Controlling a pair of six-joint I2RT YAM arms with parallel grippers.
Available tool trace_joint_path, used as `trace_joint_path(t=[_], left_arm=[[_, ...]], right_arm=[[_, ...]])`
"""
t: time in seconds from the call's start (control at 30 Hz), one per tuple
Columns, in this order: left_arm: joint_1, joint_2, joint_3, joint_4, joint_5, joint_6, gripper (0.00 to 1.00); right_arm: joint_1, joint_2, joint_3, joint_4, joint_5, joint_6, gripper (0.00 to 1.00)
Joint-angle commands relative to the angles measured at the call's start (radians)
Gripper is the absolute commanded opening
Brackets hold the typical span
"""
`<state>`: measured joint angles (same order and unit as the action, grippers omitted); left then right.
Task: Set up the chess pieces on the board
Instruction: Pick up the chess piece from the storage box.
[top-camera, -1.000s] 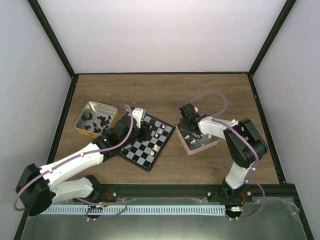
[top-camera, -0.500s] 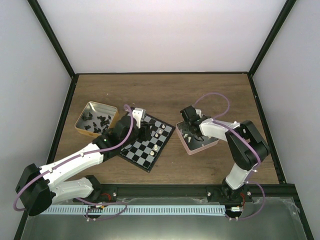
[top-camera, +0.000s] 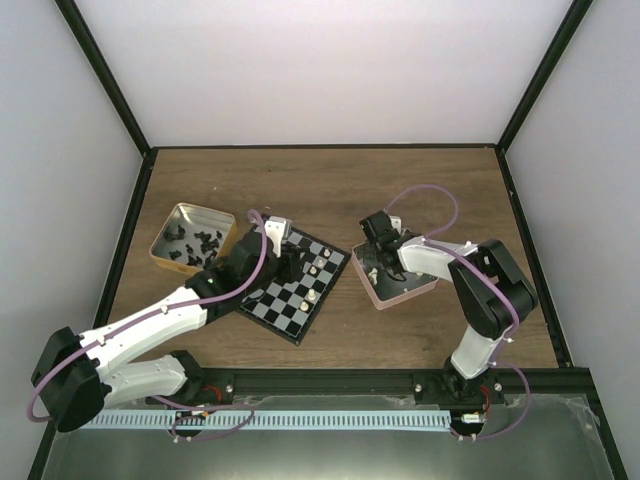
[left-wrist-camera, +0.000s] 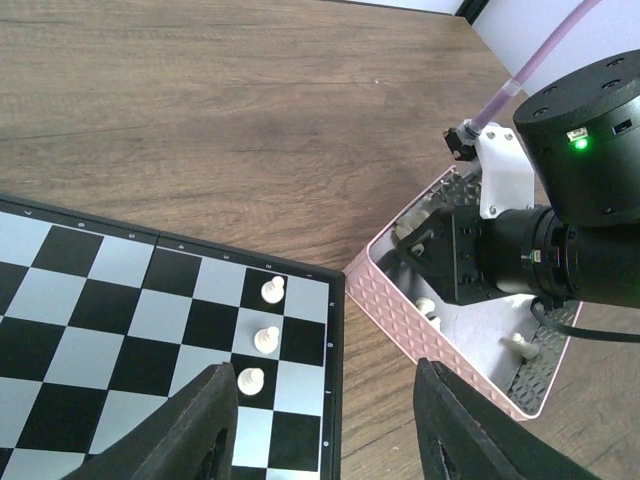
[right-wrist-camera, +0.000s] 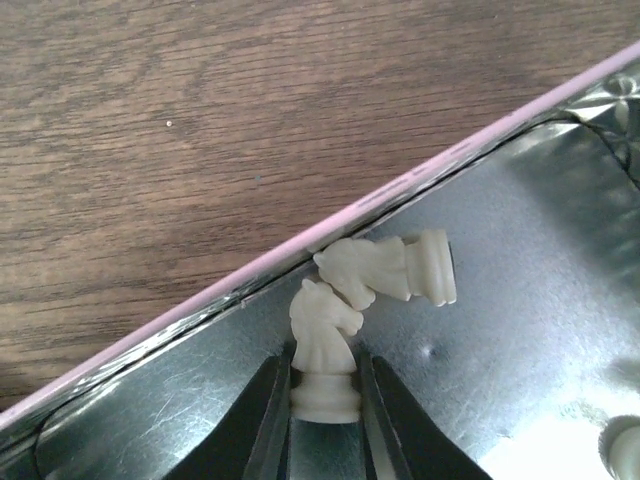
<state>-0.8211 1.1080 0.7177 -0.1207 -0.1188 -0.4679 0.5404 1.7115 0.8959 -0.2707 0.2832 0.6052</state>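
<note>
The board (top-camera: 296, 283) lies at table centre, with five cream pieces near its right rim. My left gripper (left-wrist-camera: 325, 425) hovers open and empty over the board's right edge (left-wrist-camera: 336, 350). My right gripper (right-wrist-camera: 325, 395) is down inside the pink tray (top-camera: 396, 273), shut on the base of a cream knight (right-wrist-camera: 322, 345). A second cream knight (right-wrist-camera: 390, 268) lies on its side touching it, against the tray's pink wall (right-wrist-camera: 330, 225). More cream pieces (left-wrist-camera: 520, 345) lie in the tray. Black pieces (top-camera: 195, 245) sit in the gold tin.
The gold tin (top-camera: 190, 238) stands left of the board. The pink tray's wall (left-wrist-camera: 400, 300) runs close to the board's right rim. Bare wooden table (top-camera: 330, 180) lies behind. A black frame rims the table.
My right gripper has shifted slightly right and toward the front within the pink tray. The left arm has stayed still over the board.
</note>
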Motion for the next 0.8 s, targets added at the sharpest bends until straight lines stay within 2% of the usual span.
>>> trace_joint_path(t=[0.0,0.13,0.27,0.33,0.43,0.53,0.67,0.77], left_arm=[[-0.003,0.0,-0.006,0.014,0.003,-0.012,0.52],[-0.004,-0.004,-0.006,0.015,0.02,-0.038,0.63],[-0.004,-0.004,0.003,0.021,0.056,-0.052,0.75],[-0.003,-0.005,0.012,0.022,0.078,-0.053,0.88],[-0.003,-0.022,0.028,0.021,0.105,-0.05,1.0],[-0.003,-0.06,0.037,0.032,0.148,-0.064,1.0],[-0.003,-0.123,0.03,0.096,0.298,-0.065,1.0],[-0.002,-0.167,-0.019,0.189,0.403,-0.085,1.0]], right_arm=[[0.007,-0.002,-0.018,-0.02,0.006,-0.004,0.12],[0.01,-0.114,-0.063,0.006,-0.027,-0.036,0.11],[0.01,-0.3,-0.136,0.1,-0.165,-0.097,0.12],[0.01,-0.395,-0.164,0.139,-0.239,-0.122,0.12],[0.01,-0.533,-0.214,0.228,-0.373,-0.167,0.12],[0.01,-0.635,-0.272,0.344,-0.576,-0.203,0.11],[0.01,-0.753,-0.351,0.543,-0.903,-0.189,0.11],[0.01,-0.794,-0.372,0.628,-1.025,-0.173,0.11]])
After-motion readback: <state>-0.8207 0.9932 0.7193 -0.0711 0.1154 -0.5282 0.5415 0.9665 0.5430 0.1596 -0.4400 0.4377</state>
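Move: The right hand, low in the pink box, already has a knight between its fingers. The open left gripper waits about 19 cm to its left, 9 cm back and 17 cm higher. A second knight lies some 3 cm ahead and 1 cm right of the right hand; the three white pieces at the board's corner are about 13 cm left and 2 cm back, the board's middle 22 cm left and 8 cm back. From the left hand, the held knight is roughly 9 cm ahead, 19 cm right and 17 cm below. Keeping its pinch on the knight, the right hand lifts it steeply out of the pink box, some 20 cm, drawing back and left towards the left gripper while its fingers swing up from pointing down to pointing left and forward. Meanwhile the left fingers spread from half open to fully open, and that hand then rises about 5 cm, easing back and a little to its right. ##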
